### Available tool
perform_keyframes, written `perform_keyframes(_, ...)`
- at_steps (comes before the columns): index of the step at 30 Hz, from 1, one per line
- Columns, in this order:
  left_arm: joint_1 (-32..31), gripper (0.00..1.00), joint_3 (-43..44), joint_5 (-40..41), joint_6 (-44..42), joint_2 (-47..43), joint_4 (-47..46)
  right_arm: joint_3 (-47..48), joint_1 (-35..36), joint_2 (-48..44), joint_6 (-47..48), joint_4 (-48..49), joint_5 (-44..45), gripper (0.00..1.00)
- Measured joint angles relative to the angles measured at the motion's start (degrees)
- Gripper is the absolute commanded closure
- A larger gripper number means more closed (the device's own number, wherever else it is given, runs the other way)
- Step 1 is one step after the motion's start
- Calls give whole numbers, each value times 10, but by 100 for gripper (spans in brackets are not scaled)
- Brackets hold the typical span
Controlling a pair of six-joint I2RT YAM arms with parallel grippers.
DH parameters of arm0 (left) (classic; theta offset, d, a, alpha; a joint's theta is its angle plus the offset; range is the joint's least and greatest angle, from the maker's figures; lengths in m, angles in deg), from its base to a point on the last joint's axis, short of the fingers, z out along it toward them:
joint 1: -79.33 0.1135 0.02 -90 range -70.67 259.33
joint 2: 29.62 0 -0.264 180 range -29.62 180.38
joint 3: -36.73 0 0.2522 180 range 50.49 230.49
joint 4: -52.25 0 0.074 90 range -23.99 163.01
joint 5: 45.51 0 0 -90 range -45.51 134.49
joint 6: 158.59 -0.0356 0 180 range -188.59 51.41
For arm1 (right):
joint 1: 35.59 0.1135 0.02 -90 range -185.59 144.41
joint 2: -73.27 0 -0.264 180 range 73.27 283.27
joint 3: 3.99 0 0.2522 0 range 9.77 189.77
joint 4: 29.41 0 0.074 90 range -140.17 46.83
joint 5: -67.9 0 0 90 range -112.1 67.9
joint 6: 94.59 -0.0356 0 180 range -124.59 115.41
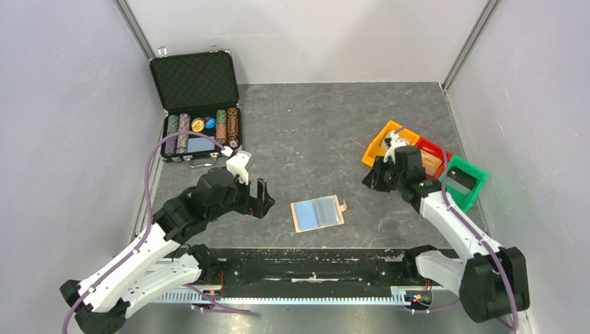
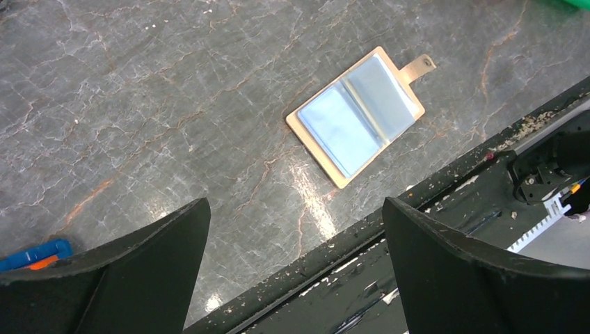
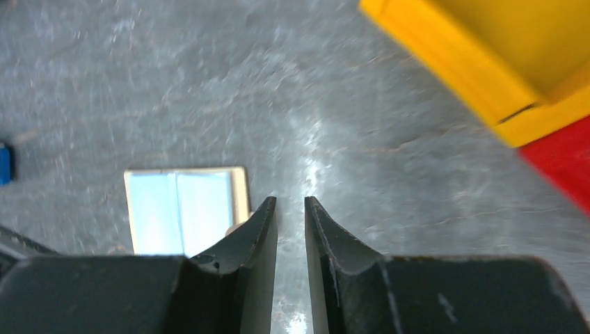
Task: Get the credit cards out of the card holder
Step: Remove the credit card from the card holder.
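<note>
The card holder (image 1: 317, 213) lies open and flat near the table's front middle, with a tan rim, a light blue pocketed lining and a small tab (image 1: 341, 204) on its right edge. The left wrist view shows the card holder (image 2: 355, 115) ahead of the fingers, and the right wrist view has the card holder (image 3: 182, 209) at lower left. I cannot make out any credit cards in the pockets. My left gripper (image 1: 263, 198) (image 2: 293, 205) hangs open just left of the holder, holding nothing. My right gripper (image 1: 369, 179) (image 3: 289, 200) hovers to the holder's right near the bins, its jaws a narrow gap apart and empty.
An orange bin (image 1: 379, 142) (image 3: 487, 56), a red bin (image 1: 437, 148) and a green bin (image 1: 474, 182) sit at the right, the last two with flat things inside. An open black chip case (image 1: 198, 104) stands at the back left. A black rail (image 1: 313, 261) runs along the near edge.
</note>
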Motion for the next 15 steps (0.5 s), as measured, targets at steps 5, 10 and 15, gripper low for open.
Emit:
perform_keyframes(5, 0, 0, -3, 6, 5, 17, 1, -84, 98, -66, -27, 39, 19, 76)
perform_keyframes(10, 0, 1, -18, 8, 30, 33, -7, -135, 189, -107, -49, 80, 45, 74)
perform_keyframes(15, 0, 13, -69, -32, 74, 52, -66, -159, 239, -116, -67, 121, 51, 73)
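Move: Back and to the left of the right hand lies the open card holder, its middle about 16 cm left, 7 cm back and 12 cm below. The yellow tray stands 16 cm ahead and 10 cm to the right of this hand, the red tray 9 cm ahead and 22 cm right, both some 10 cm lower than it. From the left hand the card holder is about 15 cm to the right, nearly level forward, and 20 cm below. Sweeping away from the trays towards the tabbed side of the card holder, the right hand travels about 9 cm left and 8 cm back, sinking slightly and turning some 15 degrees counter-clockwise, its narrow finger gap unchanged. Meanwhile the left hand drops about 5 cm, drifts 2 cm right towards the card holder and tips its still wide-open fingers further down. ##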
